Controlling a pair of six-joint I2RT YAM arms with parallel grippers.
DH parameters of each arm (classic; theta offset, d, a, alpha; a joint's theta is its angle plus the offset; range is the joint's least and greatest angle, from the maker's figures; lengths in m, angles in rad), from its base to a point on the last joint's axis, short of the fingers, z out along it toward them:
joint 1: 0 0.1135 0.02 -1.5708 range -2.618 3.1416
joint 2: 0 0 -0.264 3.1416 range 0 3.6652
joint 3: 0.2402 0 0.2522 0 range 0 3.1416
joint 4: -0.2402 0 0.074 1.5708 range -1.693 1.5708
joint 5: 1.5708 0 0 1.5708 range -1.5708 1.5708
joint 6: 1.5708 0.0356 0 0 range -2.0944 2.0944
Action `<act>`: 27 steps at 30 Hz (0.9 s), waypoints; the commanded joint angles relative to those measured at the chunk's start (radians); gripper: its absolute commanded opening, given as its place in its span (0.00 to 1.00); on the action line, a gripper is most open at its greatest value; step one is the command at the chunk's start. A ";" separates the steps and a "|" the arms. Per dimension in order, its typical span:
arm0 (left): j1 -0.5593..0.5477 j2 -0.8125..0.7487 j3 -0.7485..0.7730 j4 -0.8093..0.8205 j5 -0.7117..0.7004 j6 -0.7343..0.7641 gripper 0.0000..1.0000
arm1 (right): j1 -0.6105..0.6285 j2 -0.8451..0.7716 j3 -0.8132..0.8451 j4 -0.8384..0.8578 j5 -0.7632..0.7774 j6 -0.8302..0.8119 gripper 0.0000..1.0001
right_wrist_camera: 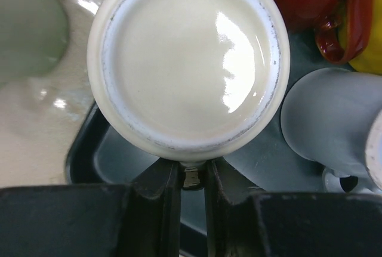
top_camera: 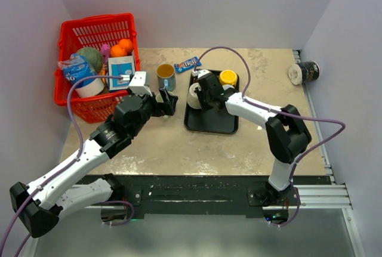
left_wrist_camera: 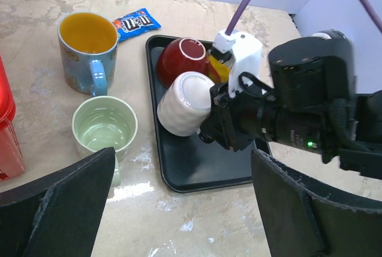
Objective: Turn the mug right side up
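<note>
A white mug [top_camera: 194,95] [left_wrist_camera: 182,105] is held upside down and tilted over the left part of the black tray [top_camera: 212,123], its base [right_wrist_camera: 188,60] facing the right wrist camera. My right gripper [right_wrist_camera: 192,170] [top_camera: 203,97] is shut on the mug's handle, which is pinched between the two fingers at the mug's near edge. My left gripper [top_camera: 169,102] [left_wrist_camera: 182,161] hovers open just left of the tray, with nothing between its fingers. In the left wrist view the mug leans slightly against the right gripper.
On the tray sit an upside-down red mug [left_wrist_camera: 185,54], a grey mug [right_wrist_camera: 334,126] and a yellow item [top_camera: 228,77]. Left of the tray stand a green mug [left_wrist_camera: 104,127] and a blue mug [left_wrist_camera: 88,36], upright. A candy packet [top_camera: 187,64], red basket [top_camera: 95,60] and can [top_camera: 304,72] lie farther off.
</note>
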 commanded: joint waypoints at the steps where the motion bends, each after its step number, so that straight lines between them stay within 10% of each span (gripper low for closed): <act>1: 0.000 0.019 0.011 0.068 0.012 0.029 0.99 | 0.001 -0.146 0.025 0.079 -0.052 0.060 0.00; 16: 0.000 0.033 0.005 0.137 0.105 0.038 0.99 | 0.000 -0.405 0.080 0.092 -0.184 0.166 0.00; 27: 0.000 -0.030 -0.053 0.437 0.548 0.045 0.99 | -0.003 -0.628 0.023 0.313 -0.406 0.343 0.00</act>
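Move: The right hand already pinches the handle of the upside-down white mug, whose body lies about 4 cm left and 2 cm ahead; the left gripper, where it is headed, is roughly 11 cm left, 10 cm back and 20 cm higher. The red mug is some 9 cm ahead and 1 cm right, the grey mug 9 cm right and 2 cm ahead. From the left hand, the white mug is about 12 cm ahead, 7 cm right and 20 cm down, the green mug 11 cm ahead, 2 cm left. Keeping its pinch on the handle, the right hand hoists the white mug steeply out of the tray, about 25 cm up and drawing back some 6 cm towards the left gripper, while it rolls its left side up by well over 30 degrees and tips its fingertips up, so the mug's base swings over to the right. The left hand, fingers wide open and empty, dips slightly, then swings about 5 cm to the right while rising and turning clockwise. ##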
